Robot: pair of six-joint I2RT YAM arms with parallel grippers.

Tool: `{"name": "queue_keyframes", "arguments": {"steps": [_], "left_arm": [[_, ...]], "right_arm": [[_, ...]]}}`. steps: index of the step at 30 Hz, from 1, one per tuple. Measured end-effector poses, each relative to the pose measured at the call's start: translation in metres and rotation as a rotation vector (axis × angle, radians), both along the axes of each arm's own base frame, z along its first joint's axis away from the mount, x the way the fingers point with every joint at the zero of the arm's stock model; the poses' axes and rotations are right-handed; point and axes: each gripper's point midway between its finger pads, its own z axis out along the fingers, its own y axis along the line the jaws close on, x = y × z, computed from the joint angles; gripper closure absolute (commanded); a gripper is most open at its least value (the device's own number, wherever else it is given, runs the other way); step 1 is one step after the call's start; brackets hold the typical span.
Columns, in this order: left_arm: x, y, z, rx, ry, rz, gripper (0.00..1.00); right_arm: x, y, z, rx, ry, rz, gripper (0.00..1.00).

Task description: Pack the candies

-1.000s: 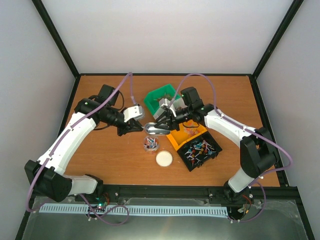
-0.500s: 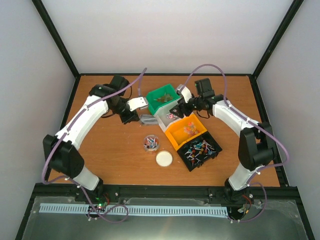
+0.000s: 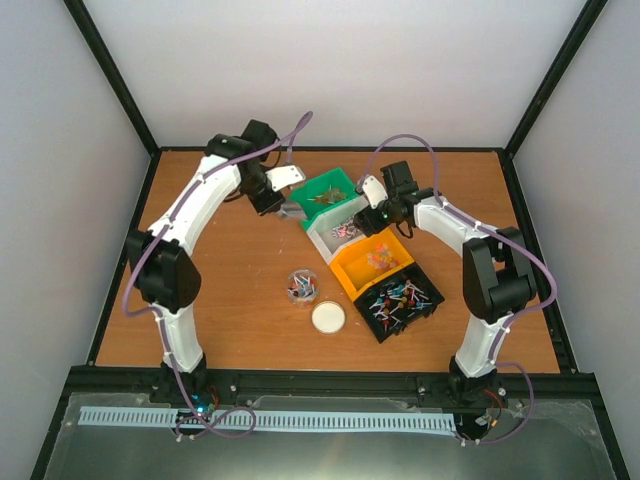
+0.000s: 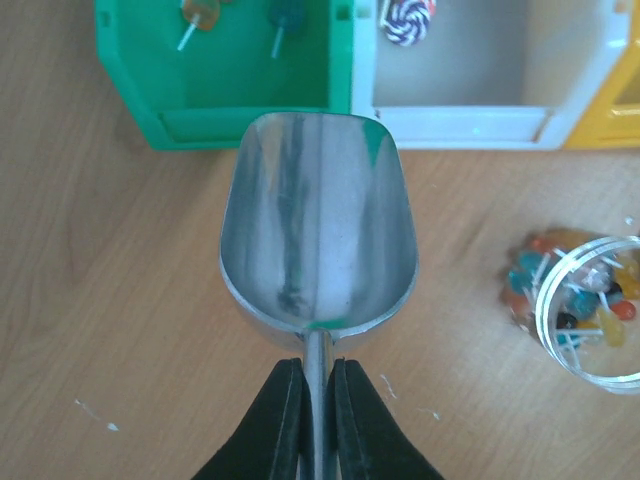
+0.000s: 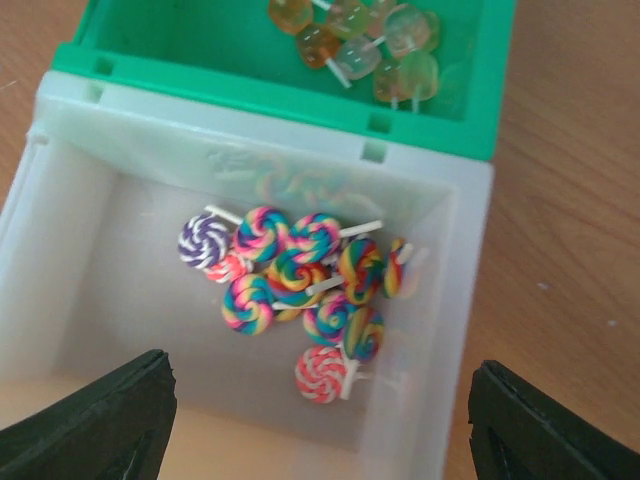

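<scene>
My left gripper [image 4: 318, 365] is shut on the handle of the empty metal scoop [image 4: 318, 250]. The scoop hangs well above the table, in front of the green bin [image 4: 240, 60]. Seen from above, the left gripper [image 3: 283, 205] and scoop [image 3: 295, 213] sit at the green bin's [image 3: 325, 195] left side. My right gripper [image 5: 320, 370] is open over the white bin [image 5: 100, 200], nothing between its fingers. Swirl candies [image 5: 300, 275] lie in that bin, and amber and greenish candies [image 5: 370, 40] in the green one. More candies fill the clear jar [image 4: 585, 305].
An orange bin [image 3: 372, 262] and a black bin [image 3: 403, 300], both holding candies, stand in a row after the white bin [image 3: 325, 240]. The small jar [image 3: 302, 286] and its round white lid [image 3: 328, 318] sit on the table nearer the front.
The right gripper has opened and drawn back from the scoop to above the white bin. The left arm has carried the scoop away from the jar toward the green bin.
</scene>
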Motion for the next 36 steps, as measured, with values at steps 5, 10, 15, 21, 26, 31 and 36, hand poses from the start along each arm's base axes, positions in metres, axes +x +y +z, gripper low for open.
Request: {"name": "queue_keyframes", "arguments": {"steps": [5,10,15,21,26,31,36], "left_arm": [[0.026,-0.006,-0.007,0.021,0.003,0.015,0.99],[0.039,-0.012,-0.023,0.04,0.042,0.016,0.99],[0.051,-0.017,-0.034,0.068,0.054,0.011,0.99],[0.058,-0.022,-0.042,0.125,0.043,-0.002,0.99],[0.057,-0.022,-0.049,0.179,0.048,-0.019,0.99],[0.059,-0.021,-0.055,0.213,0.058,-0.029,0.99],[0.066,-0.026,-0.07,0.225,0.072,-0.044,0.99]], "right_arm": [[0.017,-0.006,0.009,-0.04,-0.05,-0.045,0.23],[0.029,-0.009,-0.008,-0.079,-0.042,-0.067,0.3],[0.026,-0.009,-0.035,-0.093,0.019,-0.065,0.51],[0.023,-0.003,-0.034,-0.054,0.039,-0.056,0.61],[0.021,0.001,-0.033,-0.03,0.051,-0.048,0.63],[0.018,0.007,-0.032,-0.013,0.059,-0.032,0.64],[0.014,0.015,-0.032,-0.01,0.061,-0.014,0.68]]}}
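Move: The left gripper holds the empty scoop; the green bin's middle is about 14 cm ahead of this gripper, 12 cm to its right and 17 cm below. The white bin is some 5 cm ahead and 15 cm right, the jar of candies about 12 cm back and 7 cm right. From the open right gripper, the white bin's right end wall is about 3 cm ahead, neither left nor right, 5 cm below; the green bin is 11 cm ahead and 9 cm left, the yellow bin 9 cm back, straight in line. Bring the left gripper about 7 cm forward, 7 cm down and slightly right, keeping its hold on the handle and rolling its left side up some 15 degrees, so the scoop dips into the green bin. With the right, go slightly forward, then down to straddle the white bin's right end wall, half close until the outer finger bears on its outside, and draw left and a little back. ##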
